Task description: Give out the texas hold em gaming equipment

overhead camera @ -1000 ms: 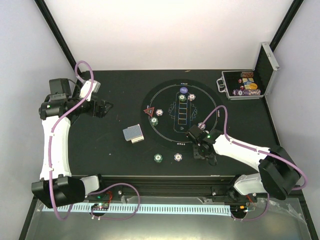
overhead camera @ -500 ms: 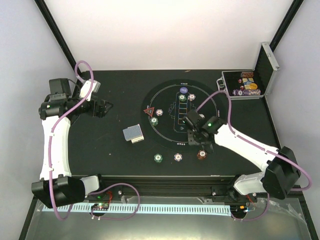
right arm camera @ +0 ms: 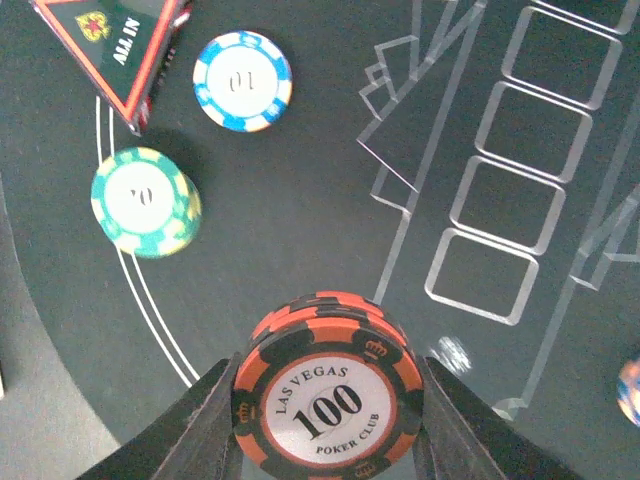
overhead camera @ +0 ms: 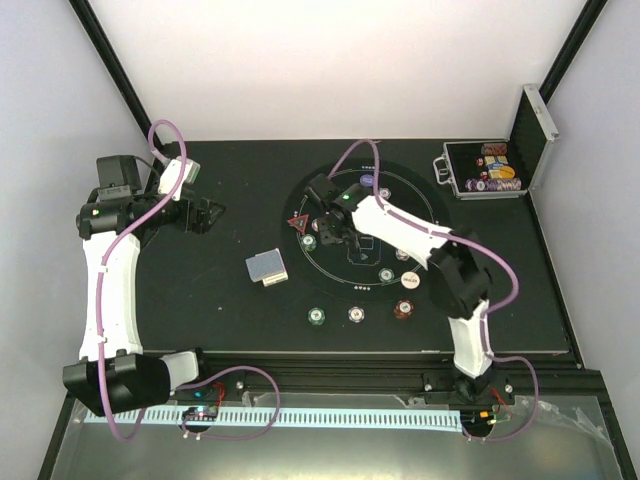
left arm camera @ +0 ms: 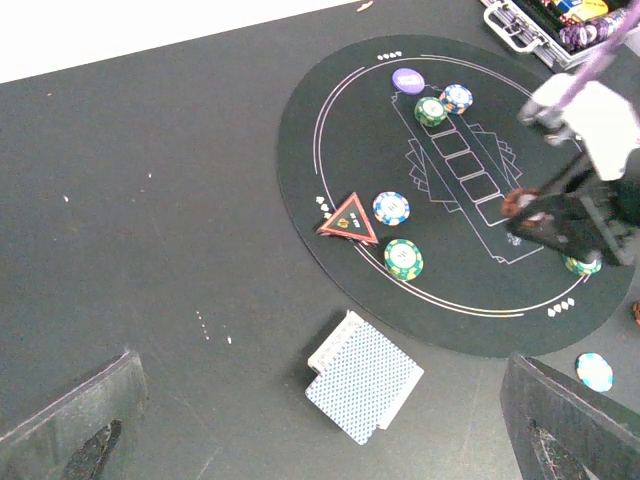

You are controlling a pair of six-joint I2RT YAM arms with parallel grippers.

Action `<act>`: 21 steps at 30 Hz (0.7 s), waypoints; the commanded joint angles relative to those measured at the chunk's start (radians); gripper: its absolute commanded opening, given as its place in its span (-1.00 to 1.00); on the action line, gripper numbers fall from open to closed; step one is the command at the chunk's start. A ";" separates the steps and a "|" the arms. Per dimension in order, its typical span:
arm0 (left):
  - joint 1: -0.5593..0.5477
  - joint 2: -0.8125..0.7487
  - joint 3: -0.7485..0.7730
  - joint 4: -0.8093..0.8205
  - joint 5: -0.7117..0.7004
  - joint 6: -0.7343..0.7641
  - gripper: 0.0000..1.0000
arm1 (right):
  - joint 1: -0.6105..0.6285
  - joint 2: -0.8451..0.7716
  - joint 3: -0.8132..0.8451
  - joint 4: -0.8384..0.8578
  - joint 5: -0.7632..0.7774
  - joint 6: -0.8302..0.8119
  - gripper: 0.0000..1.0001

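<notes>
My right gripper (right arm camera: 325,440) is shut on a short stack of red-and-black "100" chips (right arm camera: 325,400), held above the left part of the round black mat (overhead camera: 420,215). Just ahead of it lie a green chip stack (right arm camera: 143,200), a blue-and-white chip (right arm camera: 242,80) and the red triangle (right arm camera: 110,45). From above, the right gripper (overhead camera: 330,222) hovers beside the triangle (overhead camera: 297,224). The grey-blue deck of cards (overhead camera: 266,267) lies left of the mat. My left gripper (overhead camera: 207,215) stays open at the far left, well clear of the deck (left arm camera: 362,375).
More chips sit on and near the mat: a purple disc (left arm camera: 407,80), a green chip (left arm camera: 431,110), three chips near the front edge (overhead camera: 318,316) (overhead camera: 356,314) (overhead camera: 403,309). The open silver-edged case (overhead camera: 485,170) stands at the back right.
My right arm has swung from the near right of the mat to its far left, carrying the red chips. Chips near the mat's right side have come into view. The left arm is still.
</notes>
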 commanded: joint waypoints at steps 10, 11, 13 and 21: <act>0.006 0.009 0.050 -0.011 0.001 0.009 0.98 | -0.033 0.288 0.213 0.025 -0.077 -0.074 -0.51; 0.005 0.009 0.051 -0.012 -0.001 0.010 0.98 | -0.035 0.295 0.214 0.028 -0.080 -0.076 -0.51; 0.005 0.009 0.050 -0.014 0.001 0.010 0.98 | -0.035 0.308 0.214 0.031 -0.084 -0.080 -0.50; 0.005 0.006 0.051 -0.017 0.004 0.009 0.98 | -0.036 0.350 0.229 0.042 -0.109 -0.083 -0.49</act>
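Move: Just ahead of the right hand, which already holds a short stack of red 100 chips, the bare patch of mat beside the green chips lies about 3 cm forward, 3 cm left and 10 cm below. The green chips stand some 5 cm left of that patch and level with it. The blue-and-white chip is roughly 5 cm beyond the patch and 2 cm left, the ALL IN triangle 6 cm beyond and 7 cm left. From the left hand the patch lies about 28 cm right, 6 cm ahead, 28 cm below. Lowering the held red chips about 9 cm towards the bare mat beside the green chips, the right hand first also slides some 3 cm forward and 3 cm left, then sinks almost straight down and ever more slowly. The wrist tips slightly so the fingers point more nearly downward; the fingers keep their hold. ##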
